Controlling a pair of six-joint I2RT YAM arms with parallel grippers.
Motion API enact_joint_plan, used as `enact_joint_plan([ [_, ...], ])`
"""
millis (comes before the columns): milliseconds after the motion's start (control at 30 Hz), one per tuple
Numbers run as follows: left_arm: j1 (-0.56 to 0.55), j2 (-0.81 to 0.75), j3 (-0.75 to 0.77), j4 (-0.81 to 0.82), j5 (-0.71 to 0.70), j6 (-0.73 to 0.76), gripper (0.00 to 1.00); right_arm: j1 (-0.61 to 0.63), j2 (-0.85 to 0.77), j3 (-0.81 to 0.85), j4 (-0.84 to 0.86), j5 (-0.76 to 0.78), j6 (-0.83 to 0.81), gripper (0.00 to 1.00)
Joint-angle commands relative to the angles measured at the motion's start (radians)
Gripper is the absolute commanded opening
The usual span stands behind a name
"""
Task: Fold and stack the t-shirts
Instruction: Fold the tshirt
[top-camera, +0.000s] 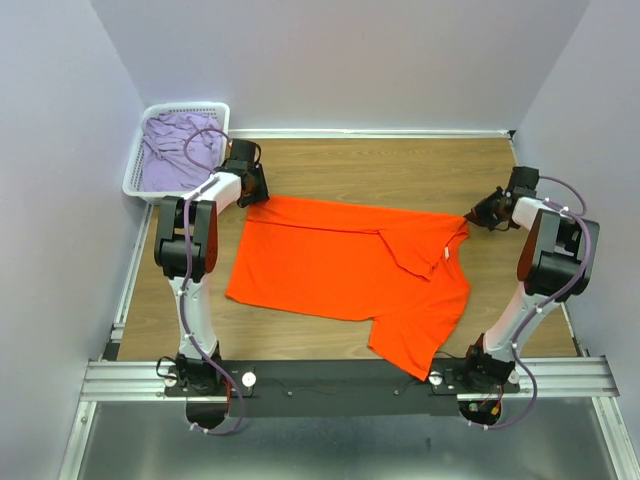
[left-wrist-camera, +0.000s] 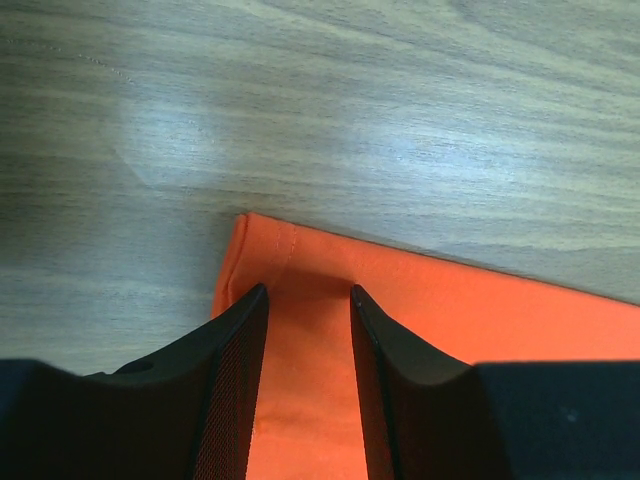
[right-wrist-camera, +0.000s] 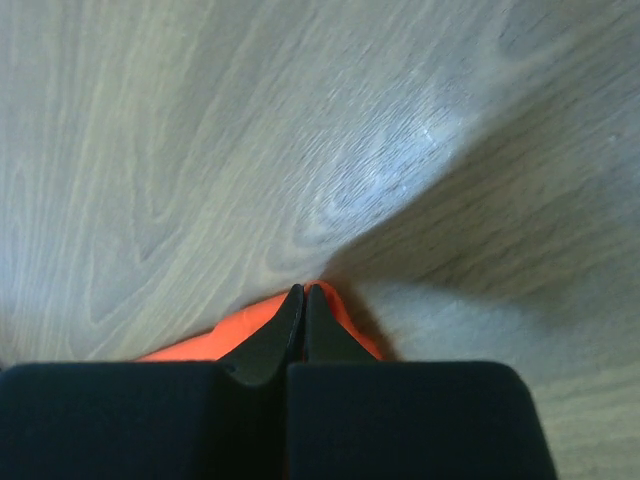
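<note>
The bright orange t-shirt (top-camera: 330, 265) lies spread on the wooden table, with one sleeve folded over near its right side. My left gripper (top-camera: 262, 194) sits at its far left corner. In the left wrist view the left gripper (left-wrist-camera: 307, 290) is partly open, its two dark fingers (left-wrist-camera: 235, 350) straddling the flat orange corner (left-wrist-camera: 300, 350). My right gripper (top-camera: 471, 215) is at the far right corner. In the right wrist view the right gripper (right-wrist-camera: 303, 288) is shut on a pinch of orange cloth (right-wrist-camera: 200, 345). The pale lilac t-shirt (top-camera: 172, 142) lies crumpled in the basket.
The white lattice basket (top-camera: 186, 107) stands at the far left corner, just behind the left arm. Pale walls close in on the left, back and right. A metal rail (top-camera: 340, 378) with both arm bases runs along the near edge.
</note>
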Motion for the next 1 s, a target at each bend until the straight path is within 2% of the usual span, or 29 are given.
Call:
enact_joint_plan([
  [0,0.013,0.062,0.009,-0.033,0.005,-0.02,0.47,-0.009,0.071,0.058,0.028,0.044,-0.017,0.01],
  [200,0.013,0.085,0.059,-0.025,0.048,-0.04,0.48,-0.01,0.174,0.171,0.025,-0.003,-0.066,0.07],
  [367,0.013,0.064,0.067,-0.004,0.066,-0.043,0.57,-0.01,0.188,0.226,0.024,-0.016,-0.099,0.12],
  [433,0.013,0.05,0.068,0.001,0.071,-0.043,0.62,-0.01,0.18,0.24,0.014,-0.004,-0.115,0.19],
  [467,0.013,0.034,0.074,0.0,0.07,-0.044,0.65,-0.009,0.174,0.254,0.007,0.001,-0.128,0.26],
  [533,0.013,0.01,0.078,0.001,0.065,-0.043,0.67,-0.009,0.154,0.265,-0.013,0.003,-0.14,0.31],
  [667,0.01,-0.068,0.061,0.0,0.04,-0.03,0.69,0.007,0.036,0.243,-0.085,0.033,-0.161,0.36],
  [800,-0.004,-0.183,0.004,0.0,-0.018,-0.02,0.69,0.048,-0.103,0.149,-0.14,0.092,-0.189,0.42],
  [933,-0.036,-0.288,-0.083,0.003,-0.075,-0.003,0.69,0.158,-0.226,0.059,-0.176,0.128,-0.258,0.44],
  [967,-0.042,-0.327,-0.124,0.007,-0.084,0.005,0.69,0.227,-0.248,0.04,-0.18,0.136,-0.275,0.44],
])
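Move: Under the left hand lies the orange t-shirt; its far-left corner is about 3 cm ahead, 3 cm to the left and 1 cm lower. The white basket stands roughly 18 cm to that hand's left and 9 cm farther out. The right fingers are already shut at the shirt's far-right corner, its middle barely 1 cm ahead and 1 cm below; the folded-in sleeve lies some 14 cm left of this hand and 7 cm back. Drawing the shirt's far edge outward, both hands slide low over the table: the right, shut on its corner, about 5 cm forward and slightly right; the left, half open and resting on the cloth, only 2 cm forward and a bit right. The right fingers open to let go, the left spread wider, and both hands lift off some 9 cm, easing back, their fingers tipping up slightly and the right swinging left. ##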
